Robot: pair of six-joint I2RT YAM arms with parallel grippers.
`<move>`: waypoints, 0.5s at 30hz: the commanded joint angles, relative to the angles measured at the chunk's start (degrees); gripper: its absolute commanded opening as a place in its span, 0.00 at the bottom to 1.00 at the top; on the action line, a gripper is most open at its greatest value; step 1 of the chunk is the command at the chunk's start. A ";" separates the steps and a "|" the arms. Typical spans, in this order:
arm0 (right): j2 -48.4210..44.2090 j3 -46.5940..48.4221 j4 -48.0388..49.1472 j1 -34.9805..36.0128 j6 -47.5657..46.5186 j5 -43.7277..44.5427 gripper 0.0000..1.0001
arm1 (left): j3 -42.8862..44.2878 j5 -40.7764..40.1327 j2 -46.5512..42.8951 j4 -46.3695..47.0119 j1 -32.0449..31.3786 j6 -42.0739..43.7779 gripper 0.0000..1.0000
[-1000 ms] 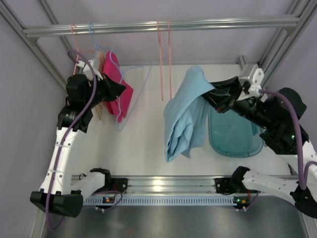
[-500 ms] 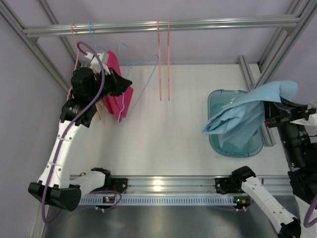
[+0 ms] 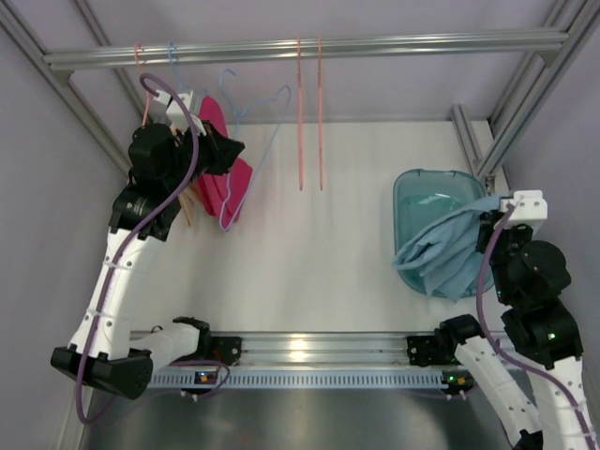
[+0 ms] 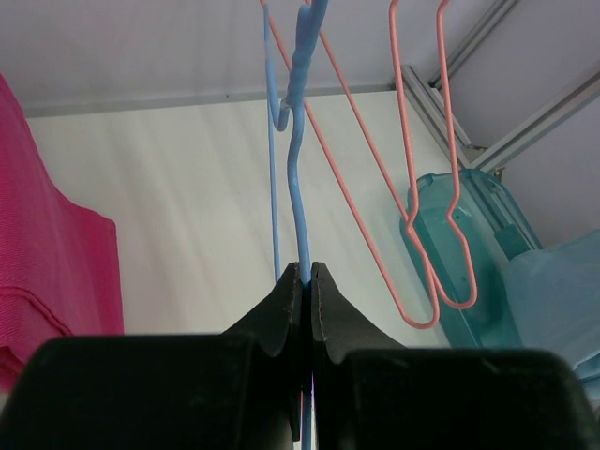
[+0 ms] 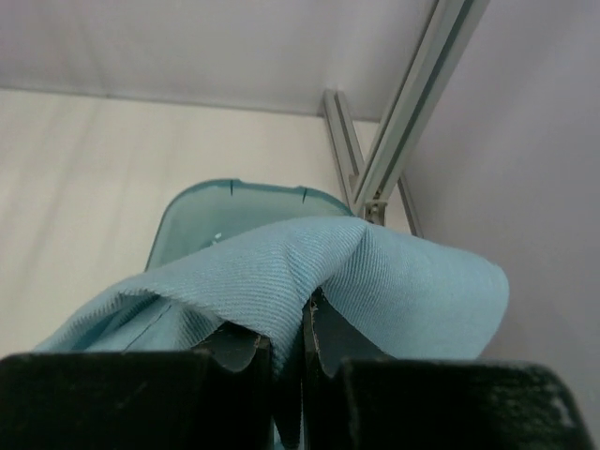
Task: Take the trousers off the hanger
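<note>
My right gripper (image 3: 489,230) (image 5: 302,314) is shut on a fold of the light blue trousers (image 3: 441,258) (image 5: 375,272). They dangle free of any hanger over the near rim of the teal bin (image 3: 436,187). The magenta trousers (image 3: 217,183) (image 4: 56,272) hang at the far left, just behind my left gripper (image 3: 234,145) (image 4: 307,272). That gripper is shut on the wire of the blue hanger (image 3: 258,117) (image 4: 298,169). The arm hides what holds the magenta pair.
Two bare pink wire hangers (image 3: 309,112) (image 4: 422,187) hang from the metal rail (image 3: 375,45) across the back. Frame posts stand at the back right corner (image 5: 394,141). The bin (image 5: 234,211) sits at the table's right side.
My right arm has swung right and drawn back, carrying the light blue trousers from the table's middle to over the bin. My left gripper has risen slightly with the blue hanger.
</note>
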 commanded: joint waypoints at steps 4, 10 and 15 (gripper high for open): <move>4.49 -6.83 17.47 -0.81 -4.41 3.52 0.00 | 1.03 -3.46 -2.60 3.15 -0.28 2.37 0.00; 17.75 -10.53 27.60 -0.89 -5.83 4.67 0.00 | 2.69 -2.76 -2.69 1.75 -0.54 5.35 0.00; 30.12 -10.89 35.93 -1.42 -6.97 2.65 0.03 | 6.03 -5.30 -1.11 -0.89 -1.86 8.34 0.00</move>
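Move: Below and ahead of the right hand, which already holds the light-blue trousers, the basin's middle lies about 8 cm forward, 4 cm left and 30 cm down. The foot of the slanting frame post is some 17 cm ahead, 5 cm right and 34 cm down; the two pink hangers hang roughly 20 cm ahead, 31 cm left and slightly higher. From the left hand, the basin is about 43 cm right, 5 cm back and 35 cm down. Sweeping forward and down over the basin, the right hand carries the still-pinched light-blue trousers about 11 cm out and 10 cm lower, the drop coming mostly first and the reach gaining after; its wrist tips nose-down some 15 degrees and rolls left side down. The left hand keeps its grip on the empty blue hanger and eases up barely 1.5 cm. ##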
